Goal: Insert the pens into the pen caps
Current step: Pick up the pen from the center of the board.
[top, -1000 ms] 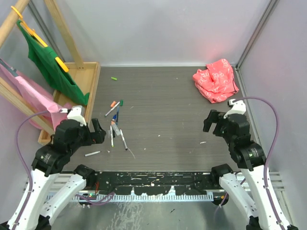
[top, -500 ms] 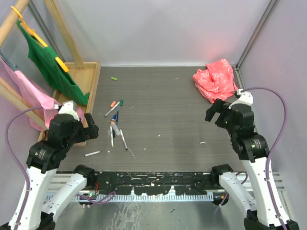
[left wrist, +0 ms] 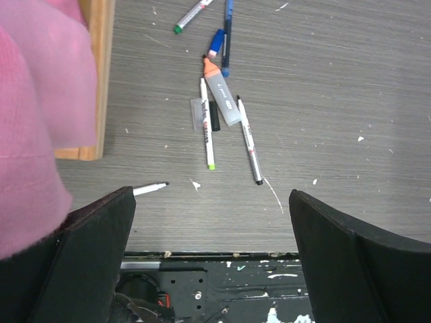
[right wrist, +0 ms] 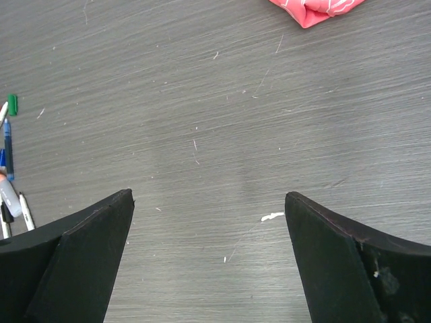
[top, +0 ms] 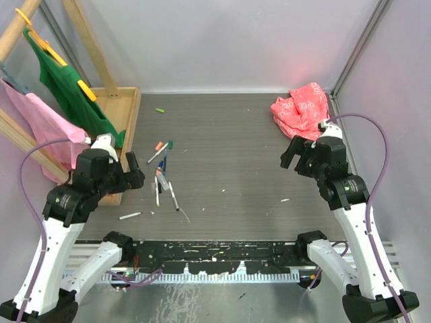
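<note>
Several pens (top: 163, 176) lie in a loose cluster on the table's left half. The left wrist view shows a white pen with a green tip (left wrist: 207, 125), a white pen with a black tip (left wrist: 248, 142), a fat grey marker with an orange end (left wrist: 221, 99), a blue pen (left wrist: 227, 33) and a lone white pen (left wrist: 149, 189). Of the pen caps, a black one (left wrist: 215, 116) and a blue one (left wrist: 216, 42) lie among them. A green cap (top: 160, 110) lies apart at the back. My left gripper (top: 135, 177) (left wrist: 210, 195) hovers open just left of the cluster. My right gripper (top: 290, 155) (right wrist: 208, 195) hangs open over bare table, empty.
A wooden rack (top: 118, 114) with green (top: 71, 91) and pink (top: 40, 128) cloths hanging on it stands at the left edge. A crumpled red cloth (top: 304, 112) lies at the back right. The black front rail (top: 215, 254) runs along the near edge.
Both arms have shifted a little: the right gripper moved up and slightly left, the left wrist swung left and back. The pink cloth swayed. The pens and caps lie as before.
</note>
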`<action>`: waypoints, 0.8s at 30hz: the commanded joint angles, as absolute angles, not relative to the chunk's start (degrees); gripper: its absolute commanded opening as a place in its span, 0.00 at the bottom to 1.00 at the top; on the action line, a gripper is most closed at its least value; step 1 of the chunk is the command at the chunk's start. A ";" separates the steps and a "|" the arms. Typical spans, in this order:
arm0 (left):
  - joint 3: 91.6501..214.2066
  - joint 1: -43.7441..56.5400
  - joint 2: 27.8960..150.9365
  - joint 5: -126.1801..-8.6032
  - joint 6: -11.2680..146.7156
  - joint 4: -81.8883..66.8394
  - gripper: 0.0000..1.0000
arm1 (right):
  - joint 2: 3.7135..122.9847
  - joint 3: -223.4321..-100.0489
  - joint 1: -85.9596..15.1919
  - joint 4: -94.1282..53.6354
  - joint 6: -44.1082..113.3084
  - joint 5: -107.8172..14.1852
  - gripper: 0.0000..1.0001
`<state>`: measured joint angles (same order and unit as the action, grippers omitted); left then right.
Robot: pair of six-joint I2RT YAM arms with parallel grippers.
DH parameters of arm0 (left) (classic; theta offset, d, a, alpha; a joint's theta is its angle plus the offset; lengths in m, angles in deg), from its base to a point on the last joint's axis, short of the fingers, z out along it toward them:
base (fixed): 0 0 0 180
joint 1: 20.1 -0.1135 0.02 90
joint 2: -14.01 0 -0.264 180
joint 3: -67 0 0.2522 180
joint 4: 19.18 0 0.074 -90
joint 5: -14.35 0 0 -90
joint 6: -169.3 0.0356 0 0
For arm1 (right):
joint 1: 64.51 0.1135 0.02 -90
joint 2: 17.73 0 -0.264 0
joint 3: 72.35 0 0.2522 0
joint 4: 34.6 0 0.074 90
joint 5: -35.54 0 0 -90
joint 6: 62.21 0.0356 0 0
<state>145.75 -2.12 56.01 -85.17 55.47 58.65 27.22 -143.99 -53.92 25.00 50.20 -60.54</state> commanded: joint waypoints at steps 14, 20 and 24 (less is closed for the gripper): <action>142.23 19.25 63.19 -98.99 40.24 50.09 0.96 | 24.98 -137.31 -54.32 18.08 49.07 -59.12 0.99; 144.43 30.78 71.08 -108.80 36.34 48.41 0.96 | 24.90 -135.35 -54.32 16.90 48.97 -58.86 0.99; 145.91 34.62 77.56 -110.73 34.60 46.54 0.95 | 24.81 -134.13 -54.32 16.34 49.25 -58.16 0.99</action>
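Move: The white pen with the black end lies some 11 cm to the left hand's right, about 1 cm ahead and roughly 22 cm below. At that table level, the green-ended pen is about 5 cm right and 3 cm ahead, the orange-tipped marker 7 cm right and 7 cm ahead, and a loose white pen 4 cm left and 6 cm back. From the right hand, the black-ended pen lies about 40 cm left, 4 cm back and 22 cm down. The left arm edges slightly forward, then sweeps about 11 cm to the right while sinking some 5 cm, passing above the green-ended pen towards the black-ended one; its wrist yaws roughly 10 degrees clockwise, its left side dips a little and then rises, and the open fingers touch nothing. Meanwhile the right hand, also wide open, sinks about 4 cm almost straight down over bare table, well away from the pens. ##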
